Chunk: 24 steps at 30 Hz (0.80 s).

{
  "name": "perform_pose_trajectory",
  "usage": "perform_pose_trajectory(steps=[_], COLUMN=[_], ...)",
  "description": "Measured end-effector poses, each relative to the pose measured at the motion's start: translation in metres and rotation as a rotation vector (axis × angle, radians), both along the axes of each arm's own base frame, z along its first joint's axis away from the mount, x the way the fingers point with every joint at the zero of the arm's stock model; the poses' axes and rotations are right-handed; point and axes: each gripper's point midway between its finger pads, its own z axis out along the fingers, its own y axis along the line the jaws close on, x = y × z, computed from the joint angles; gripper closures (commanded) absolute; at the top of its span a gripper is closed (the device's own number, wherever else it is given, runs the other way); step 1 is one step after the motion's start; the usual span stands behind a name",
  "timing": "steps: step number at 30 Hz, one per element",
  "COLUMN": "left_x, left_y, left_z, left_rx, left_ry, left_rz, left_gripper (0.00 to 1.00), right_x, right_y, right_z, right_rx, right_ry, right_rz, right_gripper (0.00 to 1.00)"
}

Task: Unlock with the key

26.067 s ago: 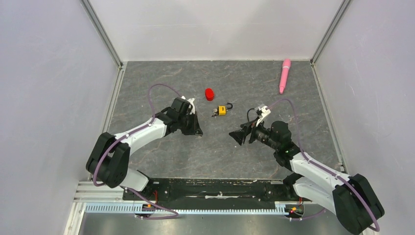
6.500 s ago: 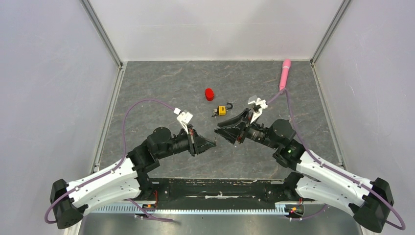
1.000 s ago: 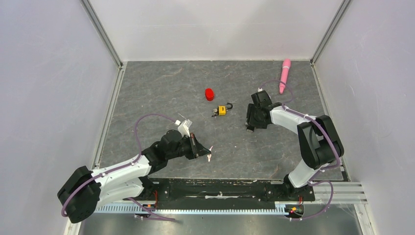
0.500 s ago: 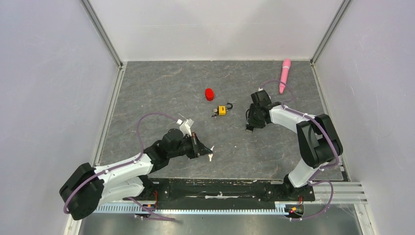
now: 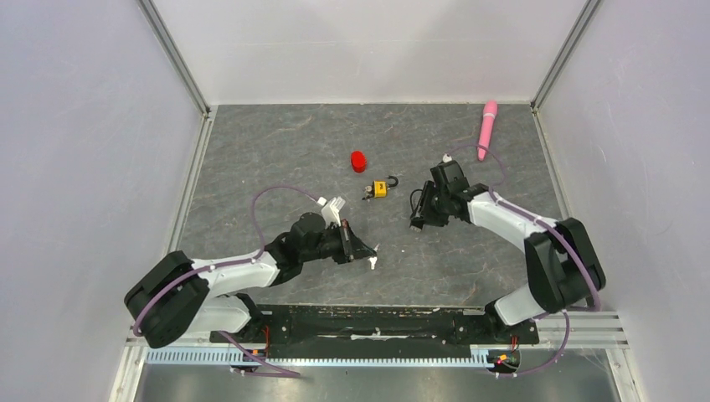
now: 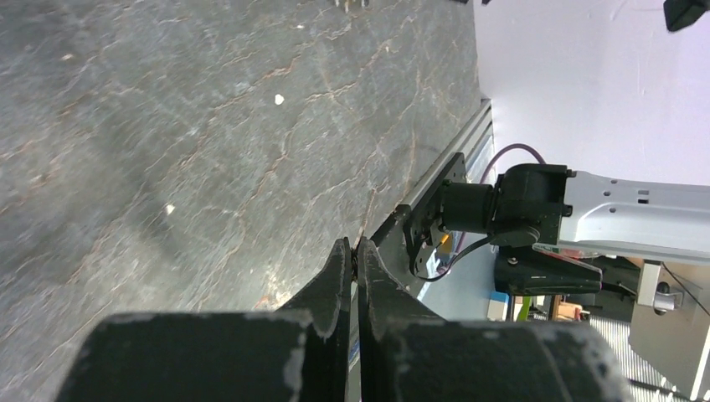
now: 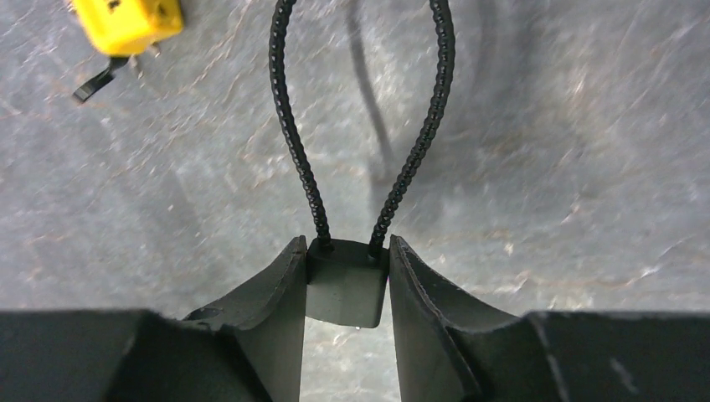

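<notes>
The key (image 5: 373,261) is a tiny silvery piece sticking out of my left gripper (image 5: 366,254), which is shut on it near the table's front middle. In the left wrist view the left gripper (image 6: 355,244) has its jaws pressed together, and the key shows only as a sliver at the tips. My right gripper (image 7: 346,251) is shut on the black block (image 7: 346,289) of a cord lock. The lock's beaded black cord (image 7: 293,134) loops back from it. From above, the right gripper (image 5: 419,218) hangs just right of the small yellow padlock (image 5: 380,188).
A red cap (image 5: 358,161) lies behind the yellow padlock (image 7: 130,21). A pink stick (image 5: 486,128) lies at the back right by the wall. Metal rails edge the grey stone-patterned table (image 5: 276,142) on both sides.
My left gripper carried the key to the right and slightly away from the front edge. The right gripper's jaws narrowed onto the black block and its arm swung a little nearer.
</notes>
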Motion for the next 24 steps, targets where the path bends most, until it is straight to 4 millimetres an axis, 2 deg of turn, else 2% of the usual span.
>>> perform_pose_trajectory(steps=[7, 11, 15, 19, 24], left_x=[0.002, 0.000, -0.005, -0.007, -0.001], left_y=[-0.028, -0.044, -0.053, -0.054, -0.059], left_z=[0.016, 0.024, 0.024, 0.022, 0.028], left_rx=[-0.046, -0.064, -0.067, -0.064, -0.072], left_ry=[-0.036, -0.051, -0.053, -0.054, -0.069], left_rz=[-0.053, -0.082, -0.107, -0.108, -0.094], left_gripper=[0.98, 0.98, 0.98, 0.98, 0.98], right_x=[-0.024, -0.033, -0.035, -0.037, -0.041], right_y=[0.022, 0.033, 0.037, 0.038, 0.039], right_z=[0.029, 0.052, 0.072, 0.081, 0.079], right_rx=[0.126, 0.196, 0.249, 0.278, 0.288], right_ry=[-0.031, -0.080, -0.128, -0.151, -0.146], right_rz=[-0.049, -0.078, -0.110, -0.130, -0.132], right_gripper=[1.00, 1.00, 1.00, 1.00, 1.00])
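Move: The key is already pinched in my left hand, and the black cable lock is already in my right, just off the table. From my left hand the black lock lies about 10 cm ahead, 11 cm to the right and 6 cm lower; the key lies the reverse way from my right hand. From my right hand, the yellow padlock is about 10 cm ahead and 8 cm left, the red cap some 18 cm ahead and 14 cm left, both about 3 cm lower. I bring lock and key together in the air: my right hand lifts the black lock about 8 cm while drawing it back and left some 4 cm each, its fingertips swinging towards my left hand by nearly 20 degrees. My left hand carries the key about 6 cm right towards the lock, rising a little. Both grips hold. ##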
